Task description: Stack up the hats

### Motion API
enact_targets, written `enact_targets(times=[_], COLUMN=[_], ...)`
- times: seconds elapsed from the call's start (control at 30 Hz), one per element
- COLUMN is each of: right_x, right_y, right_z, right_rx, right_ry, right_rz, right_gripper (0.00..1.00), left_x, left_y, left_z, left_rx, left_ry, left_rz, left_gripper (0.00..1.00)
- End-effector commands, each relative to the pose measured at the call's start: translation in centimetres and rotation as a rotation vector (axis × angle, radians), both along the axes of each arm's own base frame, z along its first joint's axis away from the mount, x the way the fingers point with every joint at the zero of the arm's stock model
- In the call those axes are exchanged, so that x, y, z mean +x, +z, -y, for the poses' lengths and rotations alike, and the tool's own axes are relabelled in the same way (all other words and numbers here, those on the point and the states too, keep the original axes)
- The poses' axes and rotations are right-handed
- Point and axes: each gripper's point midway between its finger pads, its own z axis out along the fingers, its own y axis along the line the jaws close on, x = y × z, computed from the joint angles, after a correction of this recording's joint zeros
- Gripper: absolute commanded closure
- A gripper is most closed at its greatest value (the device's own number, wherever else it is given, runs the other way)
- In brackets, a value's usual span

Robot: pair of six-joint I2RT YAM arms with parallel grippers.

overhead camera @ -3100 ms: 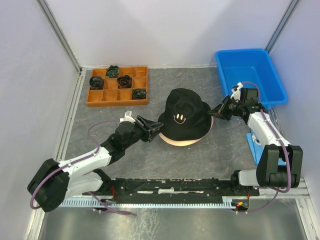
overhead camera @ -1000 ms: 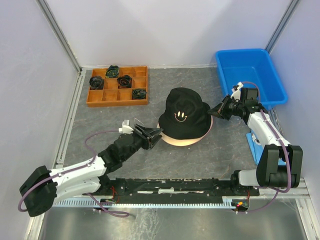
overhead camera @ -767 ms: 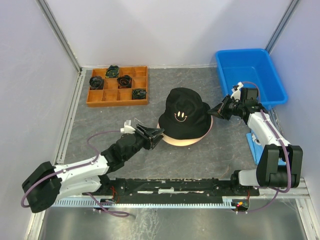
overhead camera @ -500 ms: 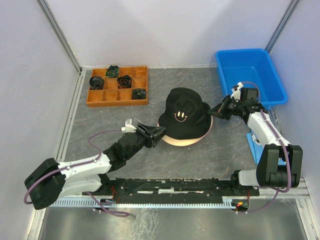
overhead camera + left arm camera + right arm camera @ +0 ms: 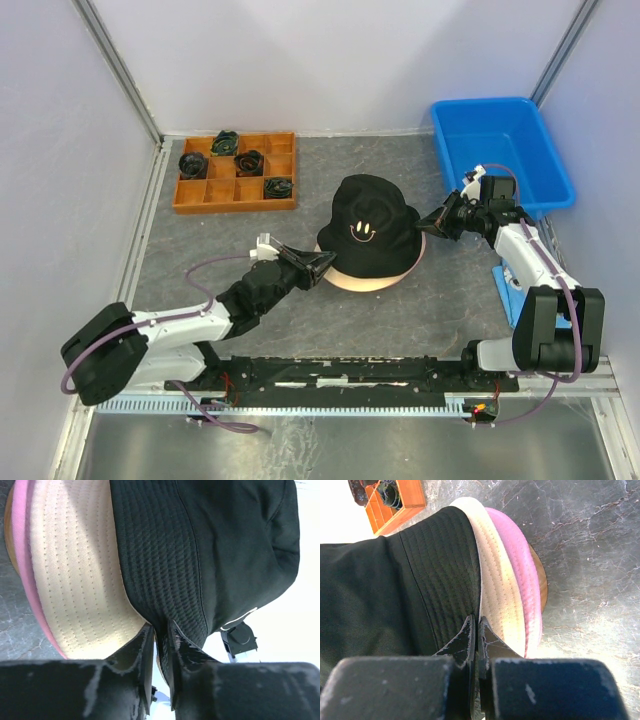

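Observation:
The black hat with a smiley sits on top of a stack, over a beige hat and a pink hat. My left gripper is at the stack's front-left; in the left wrist view it is shut on the black hat brim. My right gripper is at the stack's right side; in the right wrist view it is shut on the black hat brim edge, beside the beige and pink rims. A second pink hat is hidden.
A wooden stand shows under the stack. An orange compartment tray with dark coiled bundles stands at the back left. A blue bin stands at the back right, just behind my right arm.
My left gripper has moved right, up to the stack, and closed on the black hat's brim. The right arm and the stack have not moved.

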Motion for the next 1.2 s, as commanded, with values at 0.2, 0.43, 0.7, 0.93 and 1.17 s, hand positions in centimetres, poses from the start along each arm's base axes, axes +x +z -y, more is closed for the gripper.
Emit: enact_targets(times=[0.2, 0.43, 0.7, 0.93, 1.17], right_x=[0.5, 0.4, 0.4, 0.2, -0.7], right_y=[0.6, -0.7, -2.2, -3.7, -6.0], right_z=[-0.1, 0.0, 0.6, 1.4, 2.8], right_rx=[0.010, 0.010, -0.013, -0.047, -0.140], right_ry=[0.012, -0.005, -0.029, -0.058, -0.059], right_rz=[0.038, 0.012, -0.022, -0.070, -0.148], right_gripper=[1.00, 1.00, 1.00, 1.00, 1.00], left_x=[0.2, -0.3, -0.5, -0.5, -0.6], left_y=[1.5, -2.2, -6.9, -9.5, -10.7], left_z=[-0.2, -2.0, -2.9, -1.5, -0.9], left_rx=[-0.039, 0.043, 0.111, 0.150, 0.176], left_ry=[0.014, 0.020, -0.013, -0.080, -0.110], left_rz=[0.044, -0.015, -0.117, -0.157, -0.173], left_gripper=[0.97, 0.97, 0.97, 0.97, 0.97])
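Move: The black hat's near-left brim edge already lies between the left gripper's half-closed fingers. The hat's middle is some 7 cm ahead of them, 9 cm to their right and about 2 cm higher; the beige hat beneath is roughly 5 cm ahead, 9 cm right and 5 cm below. From the right gripper, shut on the opposite brim, the black hat's middle lies about 10 cm to the left, level fore and aft and some 4 cm higher. Shut the left fingers on the near-left edge of the black brim, then bring that gripper down about 7 cm alongside the beige hat, swinging some 2.5 cm left on the way and back again while the fingers tip slightly downward. Keep the right gripper's pinch on the far-right side of the brim and let it sink about 2 cm. ##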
